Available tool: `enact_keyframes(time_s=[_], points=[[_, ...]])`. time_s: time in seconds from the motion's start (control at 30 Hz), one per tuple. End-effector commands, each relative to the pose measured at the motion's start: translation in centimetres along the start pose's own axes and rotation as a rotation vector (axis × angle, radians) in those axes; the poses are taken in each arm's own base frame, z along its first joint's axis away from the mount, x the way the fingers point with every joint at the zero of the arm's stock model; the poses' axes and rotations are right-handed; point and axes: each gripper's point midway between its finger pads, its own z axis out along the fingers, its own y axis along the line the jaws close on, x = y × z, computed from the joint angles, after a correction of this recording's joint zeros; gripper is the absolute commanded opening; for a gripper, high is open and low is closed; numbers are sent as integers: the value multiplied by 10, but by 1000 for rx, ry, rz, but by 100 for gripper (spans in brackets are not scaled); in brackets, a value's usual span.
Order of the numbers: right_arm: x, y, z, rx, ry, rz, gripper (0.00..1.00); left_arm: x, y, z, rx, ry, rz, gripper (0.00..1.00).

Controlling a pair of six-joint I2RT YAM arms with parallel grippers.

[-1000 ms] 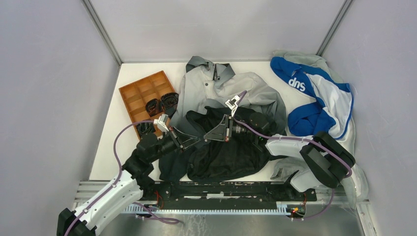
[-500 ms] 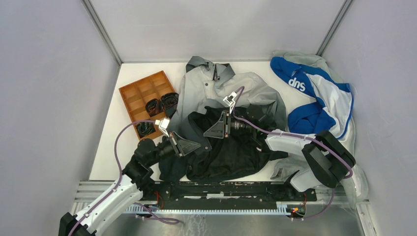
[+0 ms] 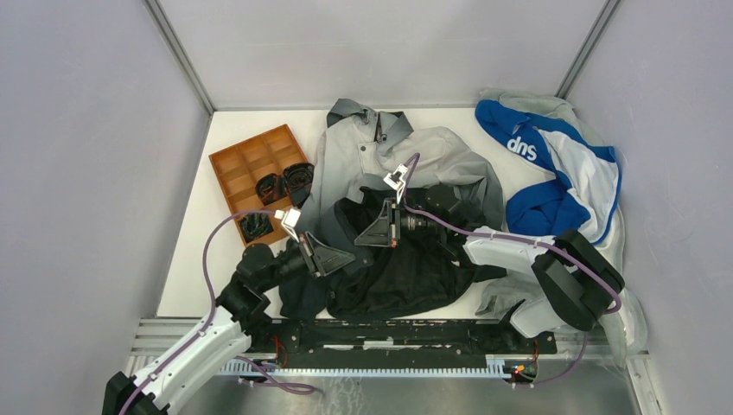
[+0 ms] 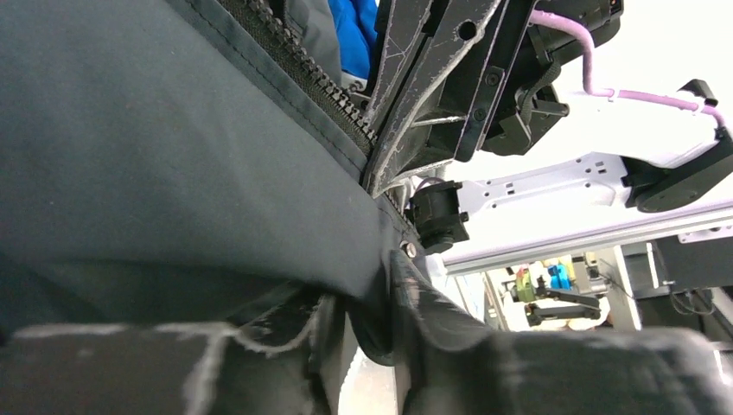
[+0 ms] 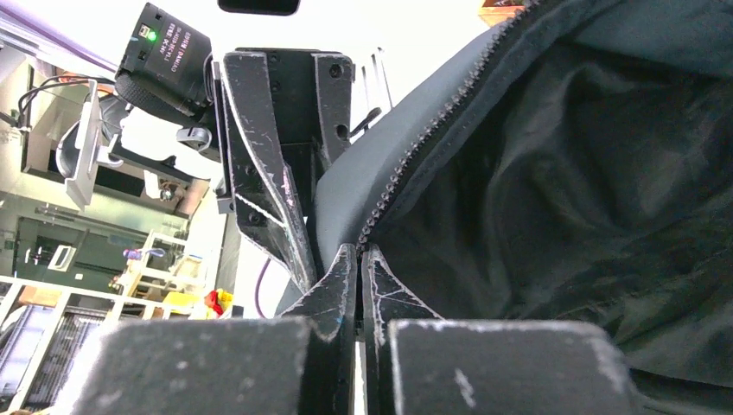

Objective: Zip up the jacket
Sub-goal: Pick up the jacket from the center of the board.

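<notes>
The jacket [image 3: 413,270] lies in the middle of the table, with its light grey collar [image 3: 359,130] far and its dark hem near. In the overhead view my left gripper [image 3: 350,257] and right gripper [image 3: 361,241] meet nose to nose at the dark front edge. In the right wrist view my right gripper [image 5: 359,259] is shut on the end of the zipper teeth [image 5: 432,130]. My left gripper [image 4: 376,346] has its fingers [image 4: 259,367] close together, with a fold of dark jacket cloth [image 4: 406,294] between them. Just above it, the zipper [image 4: 320,86] runs up to the right gripper's fingertips [image 4: 373,183].
An orange compartment tray [image 3: 245,164] holding black parts stands to the left of the jacket. A blue-and-white garment [image 3: 553,173] lies at the far right on a light grey sweatshirt [image 3: 519,298]. Grey walls close in both sides and the back.
My left gripper has drawn back a little toward the near left, and my right gripper has shifted slightly left. The jacket's dark front has barely moved.
</notes>
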Motion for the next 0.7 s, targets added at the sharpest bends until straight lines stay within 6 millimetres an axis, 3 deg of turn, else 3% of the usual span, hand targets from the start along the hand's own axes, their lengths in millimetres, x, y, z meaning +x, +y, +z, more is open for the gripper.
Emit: enact_keyframes(time_s=[0.0, 0.13, 0.23, 0.47, 0.67], points=[[-19, 27, 1, -84, -49, -53, 0, -4, -1, -2, -10, -25, -5, 48], [-26, 34, -2, -115, -86, -39, 0, -7, 6, -12, -133, -40, -111, 75], [-27, 34, -2, -118, -92, -39, 0, -16, 11, -27, -272, -85, -170, 85], [-26, 30, -2, -107, -95, -30, 0, -28, -16, -45, -342, -95, -238, 85], [-25, 28, -2, -102, -95, -26, 0, -24, -37, -35, -320, 24, -243, 80]])
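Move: The jacket's hem corner is still between the left fingertips, and the right hand has the zip edge pinched about 3 cm ahead of and 2 cm right of the left hand. From the right hand, that pinched edge is right at its fingertips. The black lining lies some 6 cm back, 12 cm right and 13 cm below the left hand; the wooden tray's middle is roughly 17 cm ahead, 21 cm left and 14 cm below. The left fingers spread wide and let go of the hem corner, dipping about 1 cm before the hand draws off to the left by some 4 cm and rises about 5 cm from that dip, away from the right hand, its fingers tipping downward and swinging round counter-clockwise by a dozen degrees or so. The right hand stays shut on the zip edge and lifts it nearly straight up by roughly 3 cm, then holds it there with barely any turn. ##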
